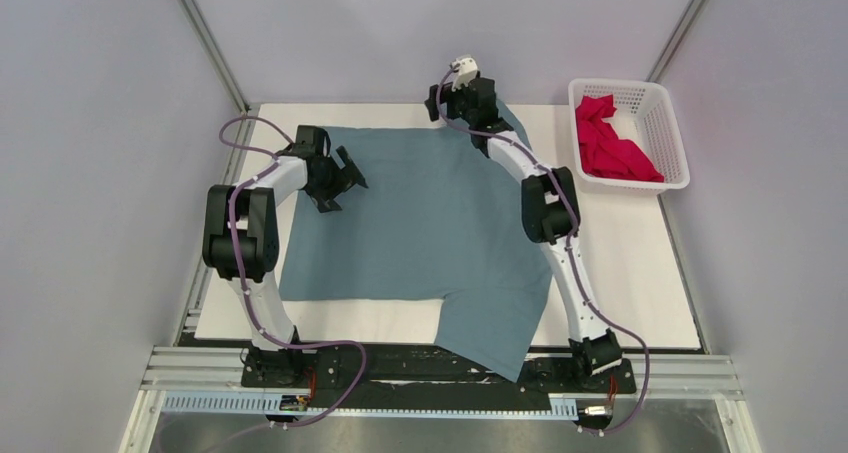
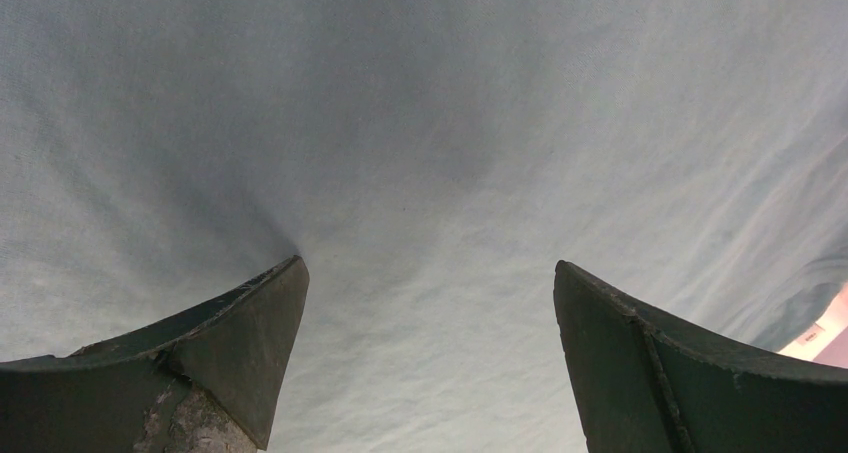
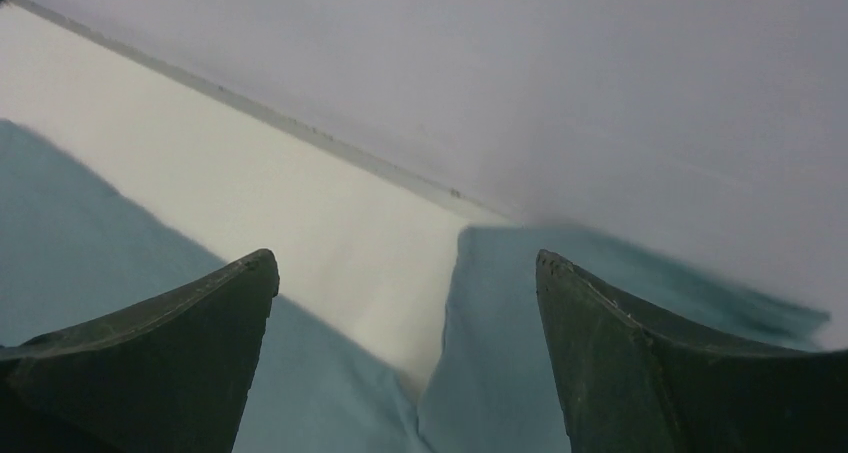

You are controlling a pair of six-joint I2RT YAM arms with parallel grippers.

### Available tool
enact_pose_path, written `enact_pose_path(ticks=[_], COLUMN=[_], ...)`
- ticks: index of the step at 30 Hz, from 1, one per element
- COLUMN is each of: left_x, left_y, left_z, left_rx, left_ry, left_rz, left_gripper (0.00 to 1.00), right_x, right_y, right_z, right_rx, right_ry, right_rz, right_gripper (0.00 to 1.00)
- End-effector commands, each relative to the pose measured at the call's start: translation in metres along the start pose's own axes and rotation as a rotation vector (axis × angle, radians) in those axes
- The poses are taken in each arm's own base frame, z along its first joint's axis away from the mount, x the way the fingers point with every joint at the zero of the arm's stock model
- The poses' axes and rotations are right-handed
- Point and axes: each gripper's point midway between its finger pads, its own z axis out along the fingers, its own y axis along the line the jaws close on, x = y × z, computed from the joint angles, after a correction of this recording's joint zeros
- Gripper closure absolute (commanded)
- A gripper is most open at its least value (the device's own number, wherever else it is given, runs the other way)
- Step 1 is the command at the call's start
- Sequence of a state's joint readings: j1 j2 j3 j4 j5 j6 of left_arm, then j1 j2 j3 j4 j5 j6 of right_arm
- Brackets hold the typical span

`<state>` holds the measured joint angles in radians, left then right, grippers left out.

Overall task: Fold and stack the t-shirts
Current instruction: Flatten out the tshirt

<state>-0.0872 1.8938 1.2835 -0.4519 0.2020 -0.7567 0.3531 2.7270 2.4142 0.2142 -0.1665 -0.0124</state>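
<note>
The blue-grey t-shirt (image 1: 430,223) lies spread flat over the middle of the white table, one corner hanging over the near edge. My left gripper (image 1: 345,180) hovers open over the shirt's left side; its wrist view shows only blue-grey cloth (image 2: 430,153) between the spread fingers (image 2: 250,323). My right gripper (image 1: 440,101) stands open at the shirt's far edge, above a sleeve (image 3: 520,333) and the shirt body (image 3: 120,243). The crimson-pink t-shirt (image 1: 608,145) lies crumpled in the basket.
A white lattice basket (image 1: 668,113) stands at the table's far right corner. White tabletop (image 1: 630,263) shows to the right of the shirt. Grey walls close in on three sides; the far wall (image 3: 600,93) rises just behind the right gripper.
</note>
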Motion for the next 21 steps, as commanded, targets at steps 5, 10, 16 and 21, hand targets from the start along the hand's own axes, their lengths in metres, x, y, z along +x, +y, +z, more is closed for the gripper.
enact_pose_path(ticks=[5, 10, 16, 21], left_x=[-0.014, -0.037, -0.051, -0.05], left_y=[-0.009, -0.002, 0.0, 0.004], left_z=[-0.036, -0.058, -0.049, -0.034], left_rx=[0.0, -0.061, -0.038, -0.021], left_ry=[-0.077, -0.188, -0.14, -0.068], left_rz=[0.027, 0.056, 0.028, 0.014], left_gripper=[0.0, 0.0, 0.0, 0.0], right_x=[-0.043, 0.03, 0.073, 0.113], right_y=[-0.005, 0.002, -0.017, -0.024], right_z=[-0.134, -0.228, -0.269, -0.272], right_rx=[0.154, 0.293, 0.378, 0.411], right_ry=[0.25, 0.511, 0.632, 0.718], right_rz=[0.276, 0.393, 0.479, 0.525], right_gripper=[0.0, 0.0, 0.0, 0.0])
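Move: The teal shirt's neckline, at its right edge, lies roughly 32 cm back, 19 cm right and 12 cm below the right hand. The far sleeve is just under that hand, some 7 cm to its right, and the basket stands about 41 cm right and 7 cm back. From the left hand, low over the cloth, the hem edge runs about 9 cm left and 4 cm back, its far corner 20 cm ahead and 7 cm left. Sweep the open right gripper back from the far sleeve by some 24 cm and about 15 cm to the right, over the shirt towards the neckline, tipping the fingers down some 45 degrees and sinking late. Meanwhile raise the left gripper about 5 cm and shift it left towards the hem edge, easing forward at the end, fingers still wide. ##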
